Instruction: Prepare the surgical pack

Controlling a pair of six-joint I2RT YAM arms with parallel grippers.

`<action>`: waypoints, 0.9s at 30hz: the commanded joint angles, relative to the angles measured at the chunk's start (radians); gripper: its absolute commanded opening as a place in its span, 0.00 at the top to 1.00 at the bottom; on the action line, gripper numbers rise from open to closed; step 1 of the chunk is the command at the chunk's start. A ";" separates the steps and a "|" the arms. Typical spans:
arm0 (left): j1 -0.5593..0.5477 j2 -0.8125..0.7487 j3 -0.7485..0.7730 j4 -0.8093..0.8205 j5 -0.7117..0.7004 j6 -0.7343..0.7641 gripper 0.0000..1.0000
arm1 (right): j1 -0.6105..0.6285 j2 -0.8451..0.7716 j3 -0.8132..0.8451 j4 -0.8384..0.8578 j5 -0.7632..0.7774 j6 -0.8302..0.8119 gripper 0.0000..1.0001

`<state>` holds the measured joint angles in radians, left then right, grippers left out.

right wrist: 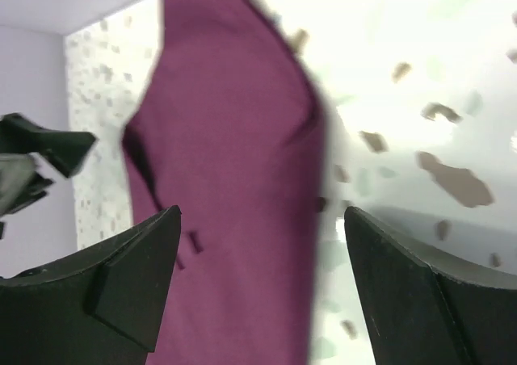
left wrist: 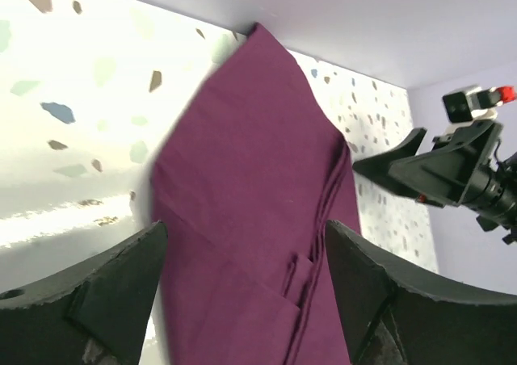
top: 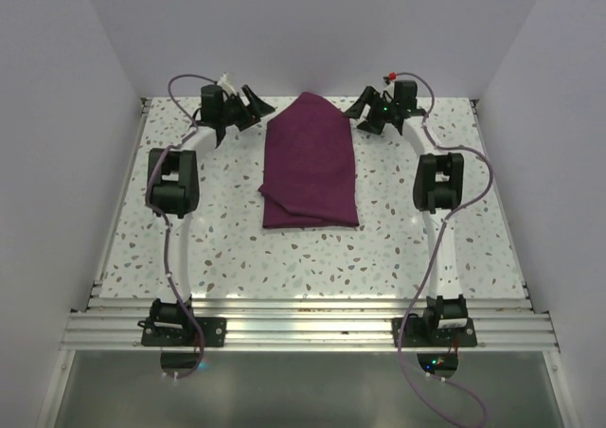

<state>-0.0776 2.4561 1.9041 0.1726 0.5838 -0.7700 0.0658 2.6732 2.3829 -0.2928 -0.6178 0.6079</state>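
Note:
The surgical pack shows as a folded dark purple cloth [top: 310, 163] lying on the speckled table, its far end folded to a point near the back wall. No tray, gauze or instruments show; whether they lie inside the folds is hidden. My left gripper [top: 248, 104] hovers at the cloth's far left corner, open and empty, the purple folds [left wrist: 250, 220] showing between its fingers. My right gripper [top: 365, 108] hovers at the far right corner, open too, above the cloth's edge [right wrist: 234, 179]. Neither holds the cloth.
The speckled table [top: 218, 248] is walled by white panels at the back and both sides. An aluminium rail [top: 303, 329] with both arm bases runs along the near edge. From the left wrist, the right gripper [left wrist: 412, 167] is seen across the cloth.

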 commanded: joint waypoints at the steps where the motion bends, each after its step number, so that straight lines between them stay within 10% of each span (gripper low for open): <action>1: -0.020 0.038 0.039 0.073 -0.131 0.067 0.17 | -0.001 0.085 0.027 0.020 0.026 0.029 0.14; 20: -0.057 0.205 0.141 0.061 -0.217 -0.038 0.30 | 0.049 0.275 0.171 -0.045 0.046 0.112 0.32; 27: -0.044 0.225 0.133 0.056 -0.164 -0.061 0.49 | 0.051 0.267 0.162 -0.075 0.087 0.084 0.39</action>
<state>-0.1326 2.6392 2.0365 0.2455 0.3950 -0.8211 0.1017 2.8738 2.5851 -0.2092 -0.6102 0.7269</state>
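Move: The wrap's left far fold lies roughly 5 cm ahead of the left gripper, 2 cm to its right and 8 cm below. Its right far fold is about 4 cm ahead of the right gripper, 3 cm to its left and 6 cm below. The wrap's far tip stands about 16 cm ahead and 16 cm right of the left hand, or 15 cm ahead and 19 cm left of the right. Bring the left gripper down about 5 cm and forward nearly 4 cm onto the wrap's left far fold, easing slightly right and turning a little counter-clockwise. Meanwhile sink the right gripper about 3 cm, reach slightly forward, then slide left over the right fold. Narrow both pairs of fingers by about a quarter of their range around the edges, without shutting them. ##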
